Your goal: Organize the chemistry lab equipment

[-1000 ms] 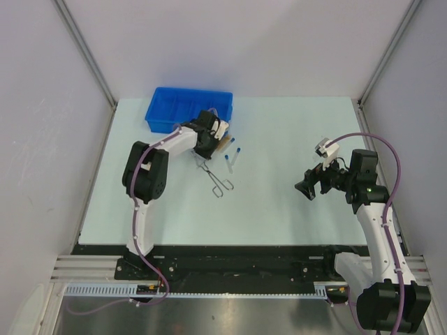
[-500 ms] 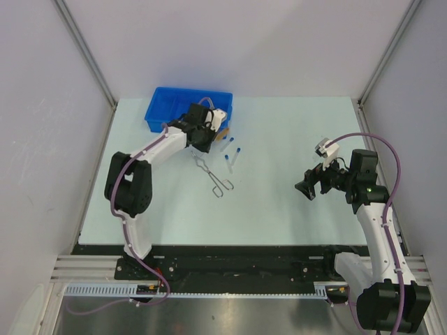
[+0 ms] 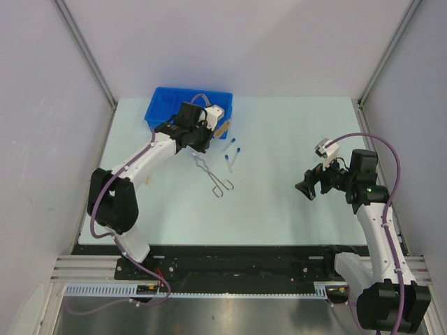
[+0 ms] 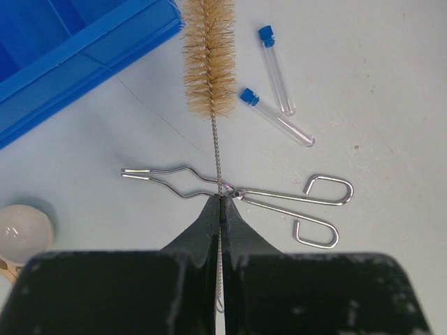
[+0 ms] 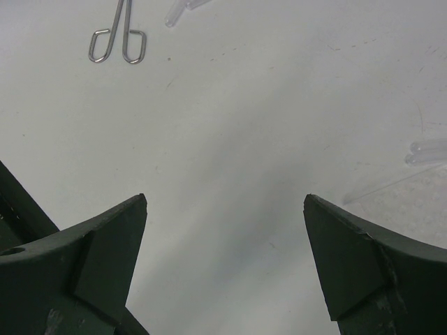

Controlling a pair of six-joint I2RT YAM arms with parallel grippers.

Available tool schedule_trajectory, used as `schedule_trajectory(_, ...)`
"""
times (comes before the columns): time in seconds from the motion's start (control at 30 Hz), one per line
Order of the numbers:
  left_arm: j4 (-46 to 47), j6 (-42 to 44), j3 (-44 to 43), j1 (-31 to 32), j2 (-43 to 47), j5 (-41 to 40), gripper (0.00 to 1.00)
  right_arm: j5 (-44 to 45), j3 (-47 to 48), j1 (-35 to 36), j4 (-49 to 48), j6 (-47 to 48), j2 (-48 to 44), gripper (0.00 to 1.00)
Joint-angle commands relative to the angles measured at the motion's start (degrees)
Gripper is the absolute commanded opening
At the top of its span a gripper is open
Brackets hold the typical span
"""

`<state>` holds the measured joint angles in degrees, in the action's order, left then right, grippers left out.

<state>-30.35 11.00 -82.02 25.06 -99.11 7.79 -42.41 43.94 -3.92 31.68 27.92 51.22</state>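
My left gripper (image 4: pixel 221 202) is shut on the twisted wire stem of a brush with tan bristles (image 4: pixel 208 63), held above the table beside the blue bin (image 4: pixel 63 49). Below it lie the silver wire tongs (image 4: pixel 279 199) and two clear tubes with blue caps (image 4: pixel 276 70) (image 4: pixel 278 118). A white round dish (image 4: pixel 24 234) sits at the lower left. From above, the left gripper (image 3: pixel 201 134) is at the bin's front edge, with the tongs (image 3: pixel 215 176) and the tubes (image 3: pixel 231 152) just right of it. My right gripper (image 3: pixel 307 187) hovers open and empty at the table's right side (image 5: pixel 225 199).
The blue divided bin (image 3: pixel 164 105) stands at the back left. Grey walls close in the table on three sides. The right wrist view shows the tongs' loops (image 5: pixel 117 42) far off and faint clear tube ends (image 5: pixel 426 152) at its right edge.
The left arm has stretched out and carried the brush up and slightly back, towards the blue bin. The right arm has not moved.
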Motion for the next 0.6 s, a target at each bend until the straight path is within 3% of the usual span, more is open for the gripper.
schedule_trajectory(0.0,1.8,3.7,1.4,0.6,5.7,3.1,0.00,0.4,0.1,0.2,-0.2,0.7,-0.3,1.00)
schedule_trajectory(0.57,4.6,1.1,3.8,-2.0,12.6,2.7,0.00,0.6,0.2,0.2,0.0,1.0,-0.9,1.00)
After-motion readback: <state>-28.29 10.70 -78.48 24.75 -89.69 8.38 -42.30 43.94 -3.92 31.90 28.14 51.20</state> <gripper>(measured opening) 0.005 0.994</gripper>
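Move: The brush is already in the left hand. The blue tray it is headed for has its middle about 20 cm ahead, 6 cm to the left and 12 cm below. The metal tongs lie almost underneath, some 3 cm back and 3 cm right, 14 cm down; the crossed pair of test tubes is 10 cm right and 3 cm ahead, the white bowl 14 cm left and 7 cm ahead. From the right hand the tray is about 35 cm ahead, 41 cm left and 16 cm below. The brush, still pinched by its wire handle in the shut left fingers with its bristles pointing out ahead, is lifted about 5 cm farther above the tongs. The left hand draws back a centimetre or two from the tray as it climbs, then stops backing off while still rising, and its fingertips tilt up by less than 10 degrees. ##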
